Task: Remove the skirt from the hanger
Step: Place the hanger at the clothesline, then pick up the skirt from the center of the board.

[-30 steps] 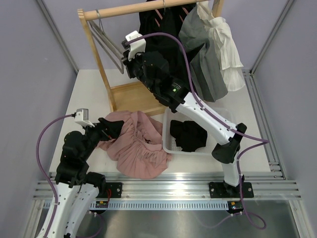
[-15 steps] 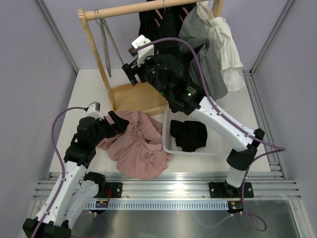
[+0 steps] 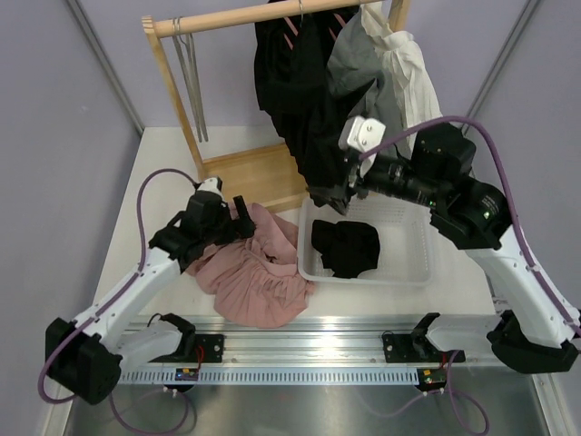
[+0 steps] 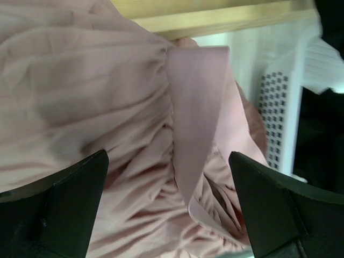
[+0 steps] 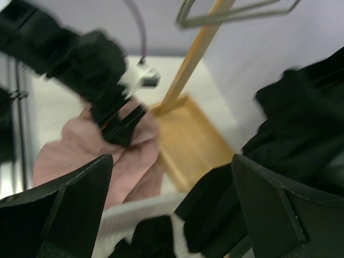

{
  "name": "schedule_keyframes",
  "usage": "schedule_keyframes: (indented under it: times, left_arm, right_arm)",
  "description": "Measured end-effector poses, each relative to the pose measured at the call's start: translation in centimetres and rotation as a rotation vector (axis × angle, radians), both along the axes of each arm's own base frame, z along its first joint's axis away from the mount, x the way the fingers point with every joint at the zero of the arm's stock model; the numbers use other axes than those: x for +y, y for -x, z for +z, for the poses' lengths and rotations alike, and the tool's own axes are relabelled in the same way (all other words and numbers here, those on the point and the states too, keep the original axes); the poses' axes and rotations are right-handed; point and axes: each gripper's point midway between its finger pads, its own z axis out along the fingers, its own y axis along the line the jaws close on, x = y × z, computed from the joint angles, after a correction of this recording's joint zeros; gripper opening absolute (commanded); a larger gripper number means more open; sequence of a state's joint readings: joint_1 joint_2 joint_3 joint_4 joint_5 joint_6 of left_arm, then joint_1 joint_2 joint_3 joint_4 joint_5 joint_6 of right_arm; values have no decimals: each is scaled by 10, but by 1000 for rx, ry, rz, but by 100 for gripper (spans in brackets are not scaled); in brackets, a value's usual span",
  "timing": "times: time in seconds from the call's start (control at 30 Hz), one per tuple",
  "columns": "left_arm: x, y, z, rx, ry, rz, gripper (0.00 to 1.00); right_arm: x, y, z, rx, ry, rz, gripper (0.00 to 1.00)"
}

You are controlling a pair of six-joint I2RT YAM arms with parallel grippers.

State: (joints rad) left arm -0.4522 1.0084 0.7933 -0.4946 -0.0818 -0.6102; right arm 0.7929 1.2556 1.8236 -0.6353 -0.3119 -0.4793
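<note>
The pink skirt point(image 3: 256, 272) lies crumpled on the table, left of the basket, free of the hanger. It fills the left wrist view point(image 4: 107, 107) and shows in the right wrist view point(image 5: 70, 156). The bare metal hanger point(image 3: 191, 82) hangs straight down at the left end of the rack rail, its bottom visible at the top of the right wrist view point(image 5: 236, 13). My left gripper point(image 3: 243, 213) hovers open over the skirt's top edge point(image 4: 167, 155), with nothing between its fingers. My right gripper point(image 3: 329, 186) is open and empty point(image 5: 172, 157), beside the hanging black clothes.
A wooden clothes rack point(image 3: 227, 18) with a wooden base point(image 3: 254, 173) stands at the back. Black garments point(image 3: 290, 73) and grey and white ones point(image 3: 390, 82) hang from it. A white basket point(image 3: 413, 268) holding a black garment point(image 3: 345, 247) sits right of the skirt.
My right gripper opened, let go of the hanger and swung right toward the basket. The hanger swung back to hang straight. My left arm reached forward over the skirt.
</note>
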Motion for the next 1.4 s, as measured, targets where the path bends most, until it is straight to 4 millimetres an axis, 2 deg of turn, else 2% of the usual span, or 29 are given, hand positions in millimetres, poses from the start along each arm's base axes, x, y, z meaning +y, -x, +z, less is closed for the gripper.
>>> schedule_keyframes:
  times: [0.07,0.2,0.27,0.3,0.37,0.4,0.47,0.53,0.6,0.63,0.73,0.83,1.0,1.07,1.23,1.33,1.4]
  left_arm:
    - [-1,-9,-5,20,-64,-5,99]
    - [-5,-24,-5,32,-106,2,99]
    - [-7,-29,-2,28,-112,13,98]
    - [-8,-31,-3,37,-122,31,94]
    - [-11,-39,-2,47,-139,70,81]
    - [-13,-44,-3,55,-156,91,62]
    - [-15,-52,-11,72,-188,122,40]
    - [-14,-50,-26,99,-225,139,18]
    - [-9,-41,-37,118,-254,139,10]
    - [-7,-38,-38,115,-260,134,2]
    - [-1,-28,-32,83,-252,115,0]
    - [-5,-25,-2,-18,-189,77,0]
    - [-25,-18,75,-253,11,-25,0]
    - [-37,-12,99,-317,88,-76,0]
    - [-83,10,154,-398,235,-254,0]
    - [-112,19,199,-456,320,-349,0]
    - [-133,24,236,-502,378,-407,0]
  right_arm:
    - [-9,9,-34,62,49,34,99]
    - [-26,7,-104,207,146,28,99]
    - [-30,10,-128,259,177,32,99]
    - [-31,11,-137,279,186,37,99]
    - [-34,15,-146,304,189,46,100]
    - [-37,16,-148,310,186,44,99]
    - [-42,16,-148,312,172,35,100]
    - [-48,18,-145,304,156,27,100]
    - [-52,21,-142,294,146,23,99]
    - [-54,23,-141,290,141,28,99]
    - [-57,30,-145,293,135,44,100]
    - [-60,30,-153,315,137,41,99]
    - [-73,18,-155,347,112,-12,99]
    - [-82,10,-153,356,90,-55,99]
    - [-116,-16,-141,365,6,-205,99]
    - [-139,-27,-132,369,-54,-284,99]
    - [-150,-31,-127,369,-86,-315,99]
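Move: The pink skirt lies under the left hand: its top end some 4 cm ahead and 1 cm right of that hand, about 4 cm below, its middle roughly 6 cm back and 3 cm right. The black skirt in the basket is some 22 cm right and 2 cm back, the basket's middle about 27 cm right and level with the hand. From the right hand the pink skirt's top end is about 8 cm ahead, 14 cm left and 38 cm down. Forward about 5 cm over the cloth, then down with a slight draw back, the open left fingers close and pinch the pink skirt near its top end. Keeping that grip, the hand climbs steeply, some 27 cm, while swinging right towards the basket, fingertips tilting up. The empty right hand, still open, drops about 15 cm and then swings right, clear of the skirt. ##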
